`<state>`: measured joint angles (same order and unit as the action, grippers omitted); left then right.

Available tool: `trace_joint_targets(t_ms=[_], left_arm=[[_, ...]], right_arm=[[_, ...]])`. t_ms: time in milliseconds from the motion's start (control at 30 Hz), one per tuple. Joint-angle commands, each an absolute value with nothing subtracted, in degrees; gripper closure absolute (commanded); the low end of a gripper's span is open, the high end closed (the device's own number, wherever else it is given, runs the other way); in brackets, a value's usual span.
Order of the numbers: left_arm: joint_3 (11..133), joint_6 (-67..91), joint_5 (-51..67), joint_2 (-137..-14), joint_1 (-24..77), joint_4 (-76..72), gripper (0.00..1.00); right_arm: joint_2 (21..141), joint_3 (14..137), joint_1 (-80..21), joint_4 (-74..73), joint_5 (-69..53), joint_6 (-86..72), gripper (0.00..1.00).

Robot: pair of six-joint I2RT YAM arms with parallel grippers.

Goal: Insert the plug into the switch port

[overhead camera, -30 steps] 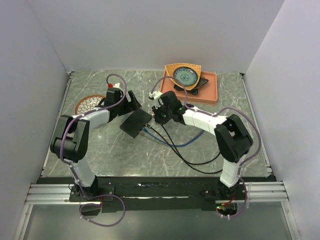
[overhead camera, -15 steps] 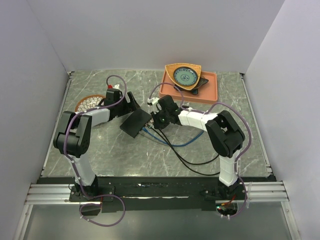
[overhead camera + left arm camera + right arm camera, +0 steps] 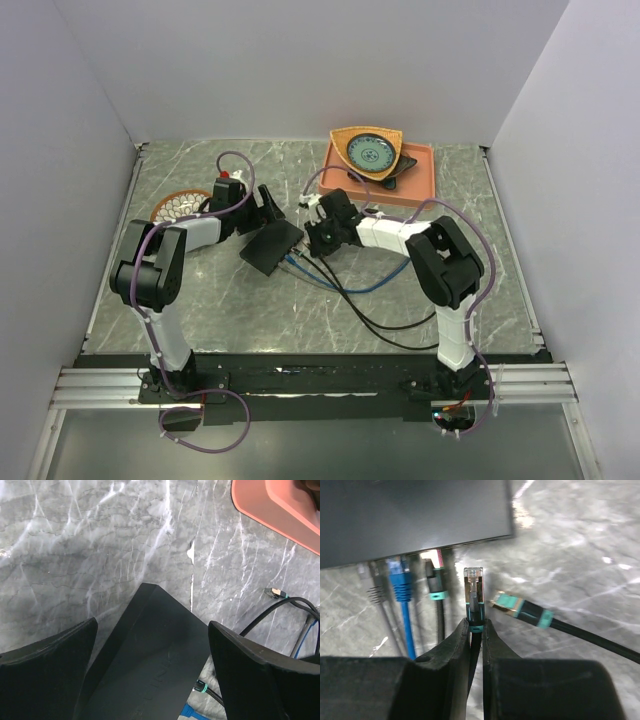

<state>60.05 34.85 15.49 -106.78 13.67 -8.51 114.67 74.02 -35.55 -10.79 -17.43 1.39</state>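
Observation:
The flat black switch box (image 3: 272, 247) lies on the marble table between the two arms. My right gripper (image 3: 475, 625) is shut on the plug (image 3: 473, 586), pinching the teal-ringed boot just behind its metal tip. The plug points at the box's port edge (image 3: 445, 542) and stops a little short of it, just right of a plugged-in black cable (image 3: 436, 582). The switch port openings themselves are hidden under that edge. My left gripper (image 3: 152, 625) is open, its fingers (image 3: 55, 665) straddling the box's far corner (image 3: 150, 660).
A blue cable (image 3: 399, 580) and a grey one (image 3: 377, 587) also run into the box. A second loose plug (image 3: 507, 604) lies right of the held one. An orange tray (image 3: 415, 185) with a patterned bowl (image 3: 368, 150) stands behind, a round woven mat (image 3: 178, 208) at left.
The right arm's elbow has swung in towards the centre while its gripper stays at the box's edge with the plug. The left arm shifted slightly. The box has not moved.

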Motion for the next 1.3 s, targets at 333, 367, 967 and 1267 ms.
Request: trace_joint_targets(t_ms=[333,367,967,1267], left_arm=[[61.61,33.31,18.37,-107.40,13.36,-9.84,0.05],[61.61,33.22,18.72,-107.58,13.27,-9.76,0.06],[62.58,32.87,21.27,-110.13,12.48,-8.79,0.33],[62.32,32.87,21.71,-109.78,12.39,-8.88,0.33]], right_arm=[[114.52,75.06,-33.48,-13.80,-15.73,3.16,1.00],[114.26,74.88,-33.92,-14.41,-15.82,3.51,1.00],[118.03,82.70,-38.58,-23.46,-10.55,6.94,1.00],[120.76,85.78,-39.02,-24.26,-10.37,5.89,1.00]])
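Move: Some 5 cm to the left of the right hand and 1 cm ahead lies the free switch port, slightly below. The inserted black plug is about 4 cm left and 1 cm back of that hand, the blue plug 5 cm left and 3 cm back, and a loose black plug 3 cm straight ahead, all about 2 cm lower. The left hand has the switch's middle roughly 6 cm straight back and 3 cm below. Keeping its pinch on the plug, the right hand slips about 2 cm forward and right, pauses, then comes back and left by the same amount to where it began, tipping its fingers some 10 degrees steeper downward. The left hand sinks about 1 cm and closes its wide-open fingers by a third, around the far end of the switch, where they settle against its sides. ##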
